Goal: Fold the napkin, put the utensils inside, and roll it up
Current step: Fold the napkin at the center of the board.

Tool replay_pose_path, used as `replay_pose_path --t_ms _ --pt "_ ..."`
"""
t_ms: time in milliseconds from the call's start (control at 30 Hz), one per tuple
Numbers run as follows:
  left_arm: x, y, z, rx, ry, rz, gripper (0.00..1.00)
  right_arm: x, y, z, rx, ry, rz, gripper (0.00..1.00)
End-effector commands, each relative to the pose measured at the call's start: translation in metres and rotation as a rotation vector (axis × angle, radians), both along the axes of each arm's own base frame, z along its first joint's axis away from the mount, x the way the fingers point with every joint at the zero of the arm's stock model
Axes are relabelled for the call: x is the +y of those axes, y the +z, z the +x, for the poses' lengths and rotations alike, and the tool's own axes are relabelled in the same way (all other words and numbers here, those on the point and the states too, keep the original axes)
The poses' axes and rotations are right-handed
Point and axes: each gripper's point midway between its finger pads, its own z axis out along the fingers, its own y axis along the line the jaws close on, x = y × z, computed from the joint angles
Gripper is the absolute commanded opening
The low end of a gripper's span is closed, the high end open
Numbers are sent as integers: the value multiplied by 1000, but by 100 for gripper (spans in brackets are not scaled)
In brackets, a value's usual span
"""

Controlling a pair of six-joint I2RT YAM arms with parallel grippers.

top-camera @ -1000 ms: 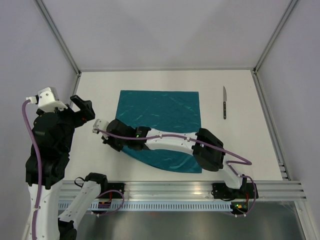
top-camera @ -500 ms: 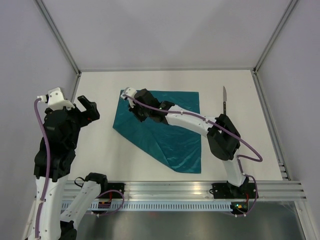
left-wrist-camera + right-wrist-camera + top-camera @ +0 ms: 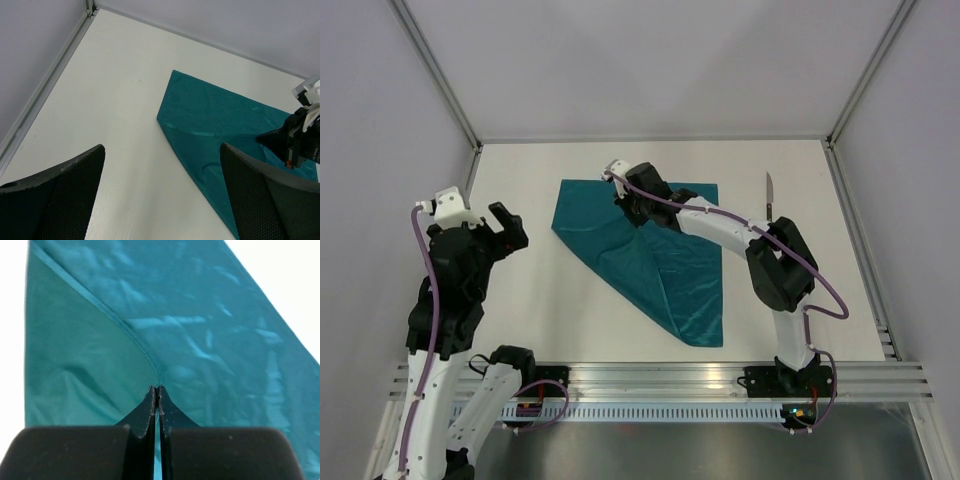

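The teal napkin (image 3: 672, 268) lies on the white table, its near-left part folded over so a diagonal edge runs from far left to near right. My right gripper (image 3: 629, 207) is shut on the napkin's lifted corner, over its far half. In the right wrist view the jaws (image 3: 158, 388) pinch the hemmed corner of the napkin (image 3: 210, 325). My left gripper (image 3: 486, 228) hangs open over bare table, left of the cloth. In its own view the left gripper (image 3: 162, 195) holds nothing, with the napkin (image 3: 210, 117) ahead and to the right. The knife (image 3: 769, 195) lies at the far right, its handle end behind my right arm.
A metal frame rail (image 3: 470, 185) borders the table on the left, and another rail (image 3: 855, 240) on the right. White walls close in the far side. My right arm (image 3: 775, 265) stretches diagonally above the napkin's right side.
My right gripper has carried the napkin corner from the near left up toward the far side, turning the cloth over along a diagonal. The left arm has shifted slightly rightward and stays open.
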Motion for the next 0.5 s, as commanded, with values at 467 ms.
replay_pose_path --t_ms 467 --pt "8 -33 7 -11 27 48 100 -83 39 72 -118 -202 47 0"
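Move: The right hand already holds the napkin's lifted near-left corner. The far-right corner it is being taken to lies about 13 cm ahead, 22 cm to the right and some 5 cm below. The napkin's far-left corner is about 14 cm ahead and 20 cm left of this hand, the near-right one 31 cm back and 23 cm right; the knife lies 8 cm ahead, 37 cm right. From the left hand, that far-right corner is roughly 30 cm ahead, 47 cm right and 26 cm below. Still pinching the lifted corner in shut fingers, the right hand draws it over the rest of the napkin towards the far-right corner, about 8 cm right and 6 cm forward at nearly constant height, while turning some 10 degrees clockwise. The left hand, empty and wide open, sinks about 4 cm well clear of the cloth. ##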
